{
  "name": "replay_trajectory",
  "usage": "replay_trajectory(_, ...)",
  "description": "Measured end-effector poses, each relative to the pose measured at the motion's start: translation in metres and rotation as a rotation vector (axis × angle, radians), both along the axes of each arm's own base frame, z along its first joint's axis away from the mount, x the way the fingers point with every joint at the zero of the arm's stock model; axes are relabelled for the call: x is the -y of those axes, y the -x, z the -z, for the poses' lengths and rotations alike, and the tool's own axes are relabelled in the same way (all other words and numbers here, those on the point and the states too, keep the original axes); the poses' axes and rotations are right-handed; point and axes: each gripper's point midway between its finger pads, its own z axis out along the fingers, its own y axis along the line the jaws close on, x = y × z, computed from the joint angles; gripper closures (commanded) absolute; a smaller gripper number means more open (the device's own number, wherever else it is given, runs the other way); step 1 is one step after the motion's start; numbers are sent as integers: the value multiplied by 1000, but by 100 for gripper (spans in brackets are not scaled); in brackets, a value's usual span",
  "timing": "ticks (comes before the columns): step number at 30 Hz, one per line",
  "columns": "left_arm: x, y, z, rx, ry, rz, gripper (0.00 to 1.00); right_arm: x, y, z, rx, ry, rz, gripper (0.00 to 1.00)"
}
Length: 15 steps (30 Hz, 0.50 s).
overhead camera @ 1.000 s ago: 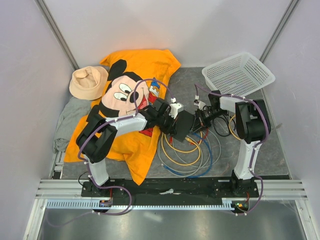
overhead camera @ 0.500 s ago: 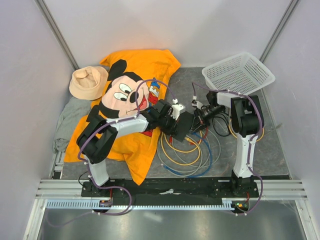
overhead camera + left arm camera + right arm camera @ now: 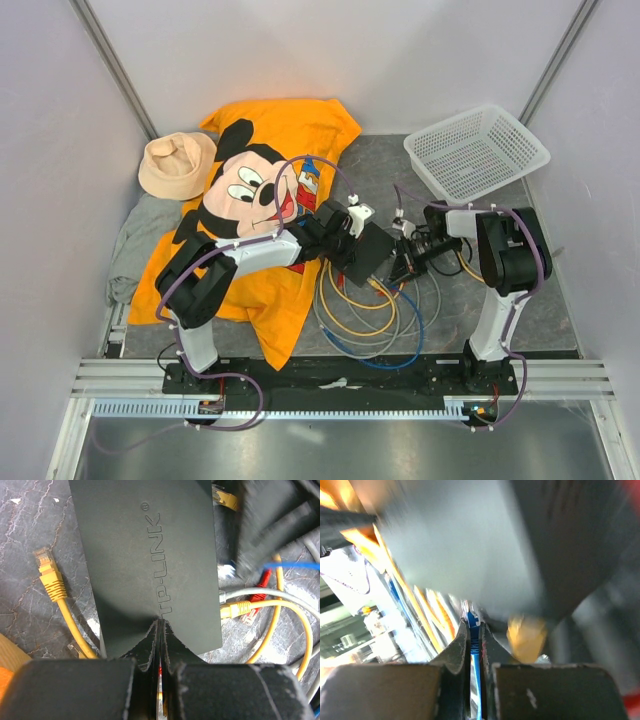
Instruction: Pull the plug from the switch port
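The switch (image 3: pixel 374 250), a flat matte-black box (image 3: pixel 145 555) with black embossed lettering, lies mid-table with coloured cables along its right edge. My left gripper (image 3: pixel 347 243) is shut, its tips (image 3: pixel 160 624) resting on the switch's near end. My right gripper (image 3: pixel 408 258) is shut (image 3: pixel 474 622) on a blue plug (image 3: pixel 473 630) whose tip is at the switch's blurred edge (image 3: pixel 470 545). Blur hides whether the plug sits in a port. A yellow plug (image 3: pixel 235 609) is in the same edge.
A loose yellow plug (image 3: pixel 47 567) lies left of the switch. Coiled yellow, blue and grey cables (image 3: pixel 370 320) lie in front of it. An orange printed shirt (image 3: pixel 270 150), a beige hat (image 3: pixel 178 165) and grey cloth (image 3: pixel 135 245) fill the left; a white mesh basket (image 3: pixel 415 150) stands back right.
My right gripper has swung slightly nearer along the switch's right edge. The switch has shifted slightly right and the cable coil has slid toward the near edge. The left gripper stays shut.
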Motion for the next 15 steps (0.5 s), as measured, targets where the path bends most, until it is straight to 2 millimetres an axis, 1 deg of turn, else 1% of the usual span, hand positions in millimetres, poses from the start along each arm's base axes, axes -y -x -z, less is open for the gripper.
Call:
replay_trajectory(1, 0, 0, 0, 0, 0, 0, 99, 1, 12, 2, -26, -2, 7, 95)
replay_trajectory(3, 0, 0, 0, 0, -1, 0, 98, 1, 26, 2, -57, -8, 16, 95)
replay_trajectory(7, 0, 0, 0, 1, 1, 1, 98, 1, 27, 2, -58, -7, 19, 96)
replay_trajectory(10, 0, 0, 0, -2, 7, 6, 98, 3, 22, -2, -33, 2, 7, 97)
replay_trajectory(11, 1, 1, -1, -5, 11, 9, 99, 3, 18, -7, -15, 4, -3, 97)
replay_trajectory(13, 1, 3, -1, -13, 18, 17, 98, 5, 6, -25, 58, 15, -41, 98)
replay_trajectory(15, 2, 4, -1, -21, 23, 24, 98, 9, -11, -52, 176, 38, -91, 98)
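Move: The right fingers already hold the blue plug, its clear nose about a centimetre ahead and to the left of them, at the switch's port edge. The switch's middle is some 6 cm ahead and 5 cm left. One yellow plug sits about 4 cm left and 1 cm back, another some 4 cm ahead and 2 cm right. From the left hand, the blue plug lies roughly 3 cm back, 7 cm right and 2 cm lower. Keep the pinch on the blue plug and finish a quick tug straight back, about 2.5 cm away from the switch's port edge. Pause there, then lift the right hand about 5 cm while it swings forward again, slightly past where it began, rolling some 10 degrees. Leave the shut left fingertips resting on the switch. ##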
